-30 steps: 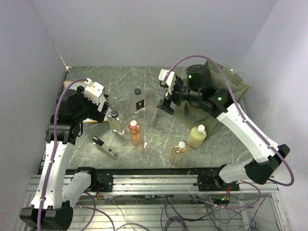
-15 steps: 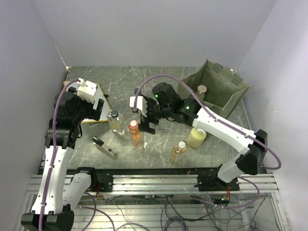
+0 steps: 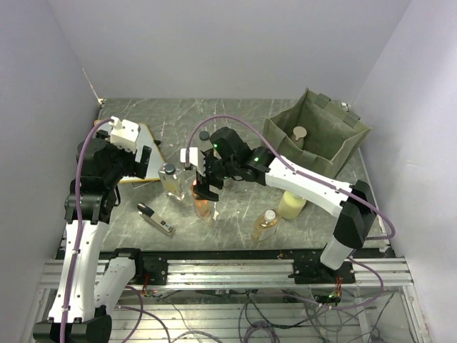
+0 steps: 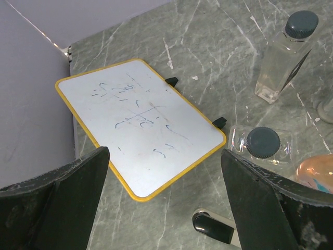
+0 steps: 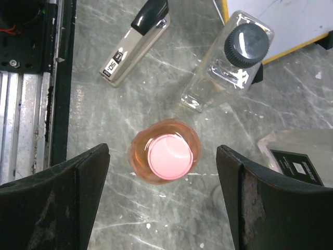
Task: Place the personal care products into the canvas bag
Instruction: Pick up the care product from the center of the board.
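An orange bottle (image 5: 165,156) with a pink cap stands upright directly under my right gripper (image 5: 163,174). Its jaws are open on either side of the bottle, with a gap on each side. In the top view this gripper (image 3: 202,189) hangs just above the orange bottle (image 3: 202,206). A clear black-capped bottle (image 3: 171,181) stands to its left. A pale yellow-green bottle (image 3: 291,203) and an amber bottle (image 3: 265,226) stand to the right. The canvas bag (image 3: 334,146) is open at the back right, with one capped bottle (image 3: 299,136) inside. My left gripper (image 4: 164,177) is open over the white board (image 4: 140,122).
A slim black-and-silver gadget (image 3: 156,219) lies in front of the clear bottle, near the table's front edge. A tall clear bottle (image 4: 283,57) stands behind my right arm. The yellow-edged board (image 3: 146,143) lies at the left. Walls close in the left, back and right.
My right arm has swung from the bag leftward across the table and come down over the orange bottle, its jaws narrowing a little. The left arm has drawn back slightly to the left.
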Motion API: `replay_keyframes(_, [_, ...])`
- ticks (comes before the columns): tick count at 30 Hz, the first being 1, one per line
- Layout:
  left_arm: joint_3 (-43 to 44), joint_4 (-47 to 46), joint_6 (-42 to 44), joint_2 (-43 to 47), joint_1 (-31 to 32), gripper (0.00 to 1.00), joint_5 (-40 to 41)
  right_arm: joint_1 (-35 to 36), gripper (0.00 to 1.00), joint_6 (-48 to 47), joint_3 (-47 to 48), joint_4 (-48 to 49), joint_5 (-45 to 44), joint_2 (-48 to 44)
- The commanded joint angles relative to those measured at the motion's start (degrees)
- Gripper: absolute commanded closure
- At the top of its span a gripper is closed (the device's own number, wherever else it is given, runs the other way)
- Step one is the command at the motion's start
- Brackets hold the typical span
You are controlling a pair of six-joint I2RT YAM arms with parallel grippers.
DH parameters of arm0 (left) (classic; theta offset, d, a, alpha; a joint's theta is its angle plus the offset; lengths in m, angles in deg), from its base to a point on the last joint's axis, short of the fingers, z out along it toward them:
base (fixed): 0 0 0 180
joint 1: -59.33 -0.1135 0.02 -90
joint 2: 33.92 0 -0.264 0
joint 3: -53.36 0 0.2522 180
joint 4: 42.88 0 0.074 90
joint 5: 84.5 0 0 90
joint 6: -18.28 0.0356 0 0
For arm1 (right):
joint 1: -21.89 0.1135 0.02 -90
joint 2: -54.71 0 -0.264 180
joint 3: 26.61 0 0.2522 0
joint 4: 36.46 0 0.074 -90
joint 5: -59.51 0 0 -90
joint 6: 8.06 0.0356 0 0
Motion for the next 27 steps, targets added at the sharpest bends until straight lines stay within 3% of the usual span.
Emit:
replay_keyframes(1, [0.25,-1.84,-0.38,0.62,-0.49,0.01,-0.99,0.01,0.20,0.85,1.96,1.58,3.12,1.77])
replay_keyframes(19, [0.38,-1.25,0.00,1.81,-0.49,0.01,-3.20,-1.47,0.56,1.26,2.72,0.30,5.84,4.61])
replay_keyframes(27, [-0.03,-1.17,0.35,2.24,-0.49,0.01,-3.38,-1.68,0.58,1.24,3.10,0.45,5.47,5.68])
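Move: The orange bottle stands upright just past my right fingertips: its middle is about 1 cm to the left, level fore and aft, and some 8 cm below. The clear bottle is about 10 cm left and 5 cm ahead of that hand, the stapler about 18 cm left and 2 cm back on the table, and the black-label bottle roughly 16 cm straight ahead. From my left hand, the orange bottle is some 20 cm right, 7 cm back and 16 cm below. I ease my right hand down about 1.5 cm and a touch left, so the fingers come either side of the orange bottle's pink cap. Meanwhile I close them from nearly wide open to under half, until they pinch the cap and stop there, with the wrist rolling some 5 degrees. ##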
